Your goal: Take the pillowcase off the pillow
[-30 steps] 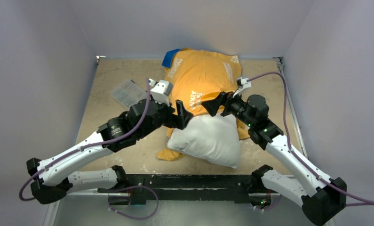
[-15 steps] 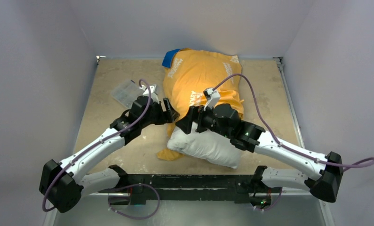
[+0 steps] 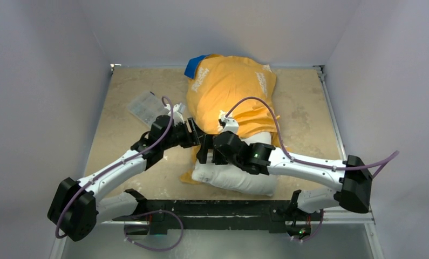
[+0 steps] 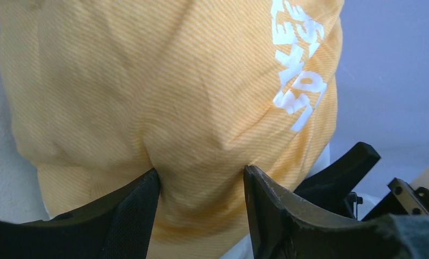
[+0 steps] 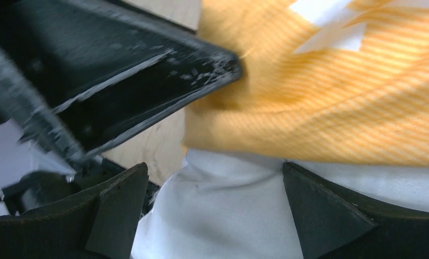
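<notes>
The orange-yellow pillowcase [image 3: 231, 91] with white lettering covers the far part of the white pillow [image 3: 239, 174], whose near end is bare. A blue edge [image 3: 194, 66] shows at the far end. My left gripper [image 3: 193, 132] is at the pillowcase's near left side. In the left wrist view [image 4: 201, 181] its jaws are closing on a bulging fold of the pillowcase [image 4: 163, 91]. My right gripper [image 3: 204, 152] is just beside it, at the bare pillow's left corner. In the right wrist view [image 5: 215, 183] its jaws stand apart around the white pillow [image 5: 228, 216], under the pillowcase hem [image 5: 320, 108].
A clear plastic box [image 3: 144, 106] lies on the beige table [image 3: 309, 108] left of the pillow. Grey walls close in the left, right and far sides. The two grippers are very close; the left one's finger [image 5: 147, 70] fills the right wrist view's upper left.
Both arms have swung in towards the pillow's left side. The right gripper came down from over the pillowcase to the pillow's left corner. The left gripper dropped onto the pillowcase and is closing on it.
</notes>
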Available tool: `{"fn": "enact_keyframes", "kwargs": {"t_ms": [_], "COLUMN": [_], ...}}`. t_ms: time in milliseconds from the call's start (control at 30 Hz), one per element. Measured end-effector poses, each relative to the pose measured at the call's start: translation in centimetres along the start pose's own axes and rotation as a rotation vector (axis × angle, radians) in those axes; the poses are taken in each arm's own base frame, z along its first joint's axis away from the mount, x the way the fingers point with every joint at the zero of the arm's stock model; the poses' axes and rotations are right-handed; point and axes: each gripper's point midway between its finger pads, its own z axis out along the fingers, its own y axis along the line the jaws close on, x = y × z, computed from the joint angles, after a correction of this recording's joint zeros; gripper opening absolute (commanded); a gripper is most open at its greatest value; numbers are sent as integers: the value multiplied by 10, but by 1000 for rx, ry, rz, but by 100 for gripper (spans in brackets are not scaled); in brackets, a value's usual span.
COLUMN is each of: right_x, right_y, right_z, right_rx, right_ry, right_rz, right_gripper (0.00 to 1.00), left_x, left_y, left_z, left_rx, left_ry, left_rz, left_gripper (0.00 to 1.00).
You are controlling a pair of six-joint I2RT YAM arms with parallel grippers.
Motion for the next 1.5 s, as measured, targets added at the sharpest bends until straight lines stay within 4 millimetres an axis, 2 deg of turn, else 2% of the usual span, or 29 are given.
{"fn": "enact_keyframes", "kwargs": {"t_ms": [133, 233, 333, 500, 533, 667, 833, 900, 933, 1067, 1233, 1500], "right_x": [1, 4, 9, 11, 11, 12, 15, 14, 14, 8, -6, -47], "right_y": [-11, -19, -27, -33, -33, -37, -47, -46, -46, -43, -38, -32], "right_z": [14, 25, 35, 40, 40, 40, 42, 42, 41, 36, 20, -11], "right_rx": [98, 173, 237, 271, 272, 288, 326, 325, 322, 305, 259, 169], "right_ry": [-15, -24, -31, -42, -43, -40, -34, -35, -37, -49, -85, -202], "right_rz": [55, 83, 90, 92, 91, 71, 30, 31, 33, 40, 70, 123], "right_gripper": [97, 94, 89, 84, 81, 62, 17, 3, 0, 0, 0, 0], "left_x": [0, 2, 6, 11, 11, 12, 11, 8, 7, 1, -14, -49], "left_y": [-5, -4, 5, 9, 9, 11, 17, 18, 17, 15, 6, -17], "left_z": [1, 3, 7, 10, 11, 13, 17, 18, 19, 23, 29, 45], "left_rx": [25, 29, 15, 12, 14, 11, -20, -34, -40, -64, -74, -33], "left_ry": [3, 9, 19, 37, 37, 39, 39, 42, 43, 58, 78, 131], "left_rz": [-1, -5, -13, -16, -15, -11, 1, 10, 13, 30, 32, -12], "left_gripper": [49, 40, 29, 0, 0, 0, 0, 0, 0, 0, 0, 0]}}
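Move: Just under the left hand, about 2 cm down and 1 cm right, is the loose left side of the pillowcase. The clear box stands about 8 cm ahead and 18 cm left of that hand, some 13 cm lower; the blue corner lies about 26 cm ahead. From the right hand, the bared pillow's upper left part is some 2 cm ahead, 1 cm right and 6 cm below; the pillowcase hem crosses about 6 cm ahead and 3 cm right, 5 cm below. Pinching the pillowcase, the left fingers shut while sinking about 2.5 cm, then carry the cloth forward some 6 cm, rising and easing right. Meanwhile the open right hand drops about 6 cm and a little forward onto the white pillow beside the hem, turning clockwise about 15 degrees, closes on its cloth, then lifts some 8 cm, drifting right and slightly forward. ##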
